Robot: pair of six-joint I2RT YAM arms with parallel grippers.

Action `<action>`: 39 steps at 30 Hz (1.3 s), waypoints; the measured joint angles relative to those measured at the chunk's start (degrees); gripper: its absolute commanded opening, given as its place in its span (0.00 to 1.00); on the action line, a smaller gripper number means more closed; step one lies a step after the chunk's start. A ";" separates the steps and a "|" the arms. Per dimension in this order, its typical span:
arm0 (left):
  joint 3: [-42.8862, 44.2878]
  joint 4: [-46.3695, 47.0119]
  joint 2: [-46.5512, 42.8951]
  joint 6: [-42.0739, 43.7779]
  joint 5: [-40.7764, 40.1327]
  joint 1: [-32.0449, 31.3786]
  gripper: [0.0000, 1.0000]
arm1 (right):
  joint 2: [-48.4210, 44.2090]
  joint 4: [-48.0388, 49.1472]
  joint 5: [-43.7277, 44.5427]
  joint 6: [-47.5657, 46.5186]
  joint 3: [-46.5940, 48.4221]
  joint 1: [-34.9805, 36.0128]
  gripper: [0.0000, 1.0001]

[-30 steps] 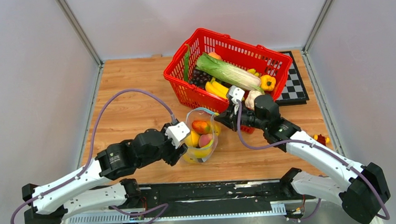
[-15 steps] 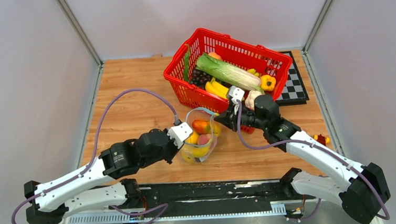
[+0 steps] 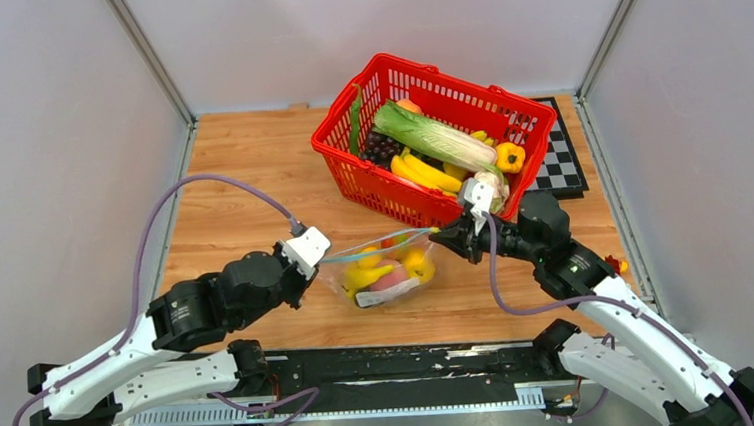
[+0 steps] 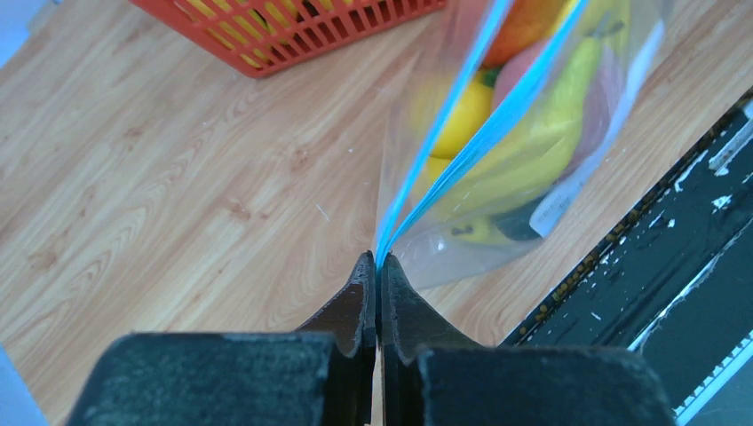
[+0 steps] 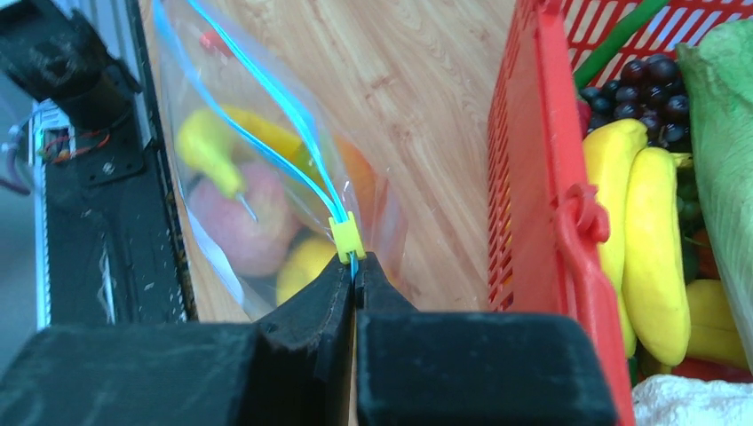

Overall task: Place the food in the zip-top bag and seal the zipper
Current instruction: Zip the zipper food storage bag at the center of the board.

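The clear zip-top bag [image 3: 398, 284] hangs over the table, stretched between my two grippers. Inside it is the food: a banana [image 3: 367, 273], a pinkish peach [image 3: 388, 279] and yellow fruits [image 3: 416, 261]. The teal zipper [image 3: 375, 248] runs taut from side to side. My left gripper [image 3: 320, 262] is shut on the zipper's left end [image 4: 441, 120], where the two blue strips part a little. My right gripper [image 3: 441, 235] is shut on the right end, just behind a yellow-green slider [image 5: 346, 236]. The right wrist view shows the peach [image 5: 240, 217] and banana [image 5: 209, 142] through the plastic.
The red basket [image 3: 381, 188] stands just behind the bag with a long cabbage [image 3: 433, 137], bananas [image 5: 653, 248] and grapes [image 5: 639, 80] in it. A checkerboard [image 3: 558, 165] lies at its right. A black rail [image 3: 394, 367] runs along the near edge.
The left gripper has shut on the bag's left end and drawn it left. The right gripper moved right. The bag's wide round mouth is pulled into a narrow, taut line.
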 measured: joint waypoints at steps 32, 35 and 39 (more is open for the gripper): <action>4.61 5.07 6.32 1.40 -3.10 -0.31 0.79 | 1.55 -11.06 -10.45 -2.64 2.27 -1.18 0.00; 6.99 7.67 7.48 2.08 1.22 -0.33 0.81 | 1.55 -11.06 -10.49 -2.45 2.27 -1.18 0.00; 11.04 11.65 10.38 3.72 7.04 -0.31 0.82 | 1.55 -11.04 -10.49 -2.27 2.27 -1.18 0.00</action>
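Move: The left hand pinches the far-left end of the bag's zipper; the yellow slider, at the zipper's other end, lies about 18 cm to its right, some 4 cm ahead and about level. The food in the bag is roughly 9 cm right, 3 cm ahead and 13 cm below. The right hand has the slider right at its fingertips, the food about 8 cm left, 1 cm back and 13 cm below, the basket's middle about 25 cm ahead, 3 cm right and 12 cm below. Rising a couple of centimetres, then easing forward and back down, the left hand still pinches its zipper end, then opens wide, comes free and swings up and right about 8 cm each way over the bag's mouth, turning some 15 degrees clockwise. The right hand, keeping its pinch beside the slider, draws back about 4 cm, then sinks 2 cm and holds there. ##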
